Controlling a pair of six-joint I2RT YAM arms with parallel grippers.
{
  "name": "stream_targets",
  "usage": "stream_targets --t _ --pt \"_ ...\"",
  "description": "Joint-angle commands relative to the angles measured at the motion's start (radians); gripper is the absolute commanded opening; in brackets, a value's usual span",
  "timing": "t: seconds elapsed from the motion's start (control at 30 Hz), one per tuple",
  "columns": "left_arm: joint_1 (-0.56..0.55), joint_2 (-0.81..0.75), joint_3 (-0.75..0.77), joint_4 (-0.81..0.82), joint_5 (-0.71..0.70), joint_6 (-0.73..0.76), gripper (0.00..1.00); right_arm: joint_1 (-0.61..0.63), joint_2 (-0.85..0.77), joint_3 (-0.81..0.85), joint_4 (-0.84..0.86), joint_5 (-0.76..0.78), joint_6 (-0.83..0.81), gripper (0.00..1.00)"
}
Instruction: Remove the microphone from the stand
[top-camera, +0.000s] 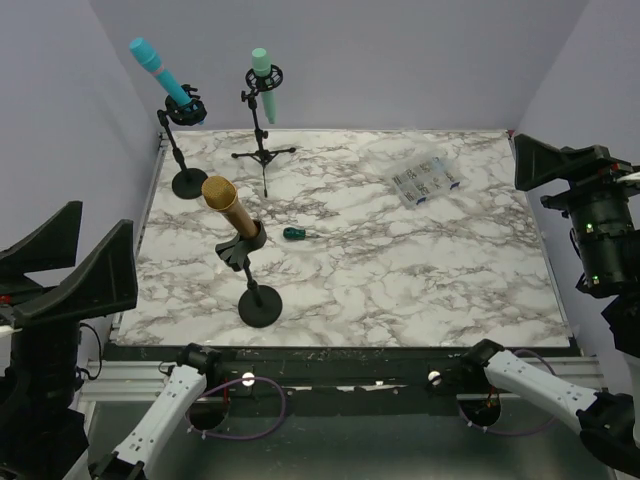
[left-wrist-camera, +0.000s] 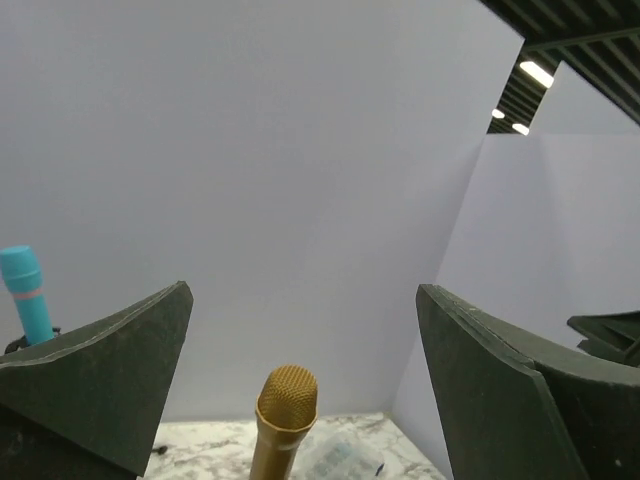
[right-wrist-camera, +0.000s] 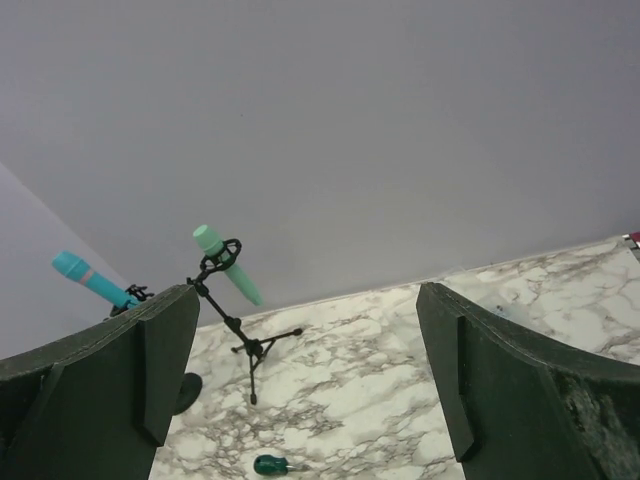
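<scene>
A gold microphone (top-camera: 222, 200) leans in the clip of a round-based black stand (top-camera: 260, 305) at the near left of the marble table (top-camera: 400, 280). A cyan microphone (top-camera: 160, 72) sits in a second stand at the back left. A mint-green microphone (top-camera: 265, 82) sits in a tripod stand (top-camera: 263, 150) at the back. My left gripper (top-camera: 103, 222) is open and empty, off the table's left side. In its wrist view (left-wrist-camera: 303, 330) the gold microphone's head (left-wrist-camera: 287, 400) shows between the fingers, well ahead. My right gripper (top-camera: 540, 160) is open and empty at the far right, also seen in its wrist view (right-wrist-camera: 305, 310).
A green-handled screwdriver (top-camera: 293, 233) lies on the table right of the gold microphone. A clear plastic parts box (top-camera: 425, 181) lies at the back right. Purple walls close the back and both sides.
</scene>
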Motion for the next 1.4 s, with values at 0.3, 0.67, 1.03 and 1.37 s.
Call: stream_targets --t 0.3,0.67,1.03,1.37 --pt "0.002 -0.022 -0.261 -0.217 0.016 0.02 0.99 0.008 -0.033 -0.159 0.015 -0.055 -0.017 1.0" --pt "0.002 -0.107 -0.405 -0.35 -0.009 -0.015 0.98 0.008 0.077 -0.257 0.036 -0.335 0.016 1.0" --pt "0.002 -0.231 -0.493 -0.436 -0.007 -0.052 0.98 0.186 0.367 -0.228 0.132 -0.591 0.139 1.0" --pt "0.002 -0.247 -0.493 -0.46 -0.035 -0.04 0.98 0.643 0.532 -0.165 0.226 -0.27 0.014 1.0"
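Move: The gold microphone's middle is about 17 cm ahead of the left hand, 5 to its right and 19 below; the stand's clip is some 14 ahead, 8 right and 26 below. From the right hand the microphone is about 43 cm left, 2 ahead and 13 below; the green screwdriver is 34 left, 21 ahead and 46 below. The light-green microphone stands some 42 cm farther out than the gold one, level sideways. The gold microphone on its stand is closed in on from both sides, no finger touching it yet. The right hand sweeps about 34 cm left and 21 down, first easing forward, then drawing back, turning counter-clockwise some 55 degrees. The left drops 25 cm towards clip height, forward at first then slightly back, its raised fingers tipping down to about level; both grippers stay open. ##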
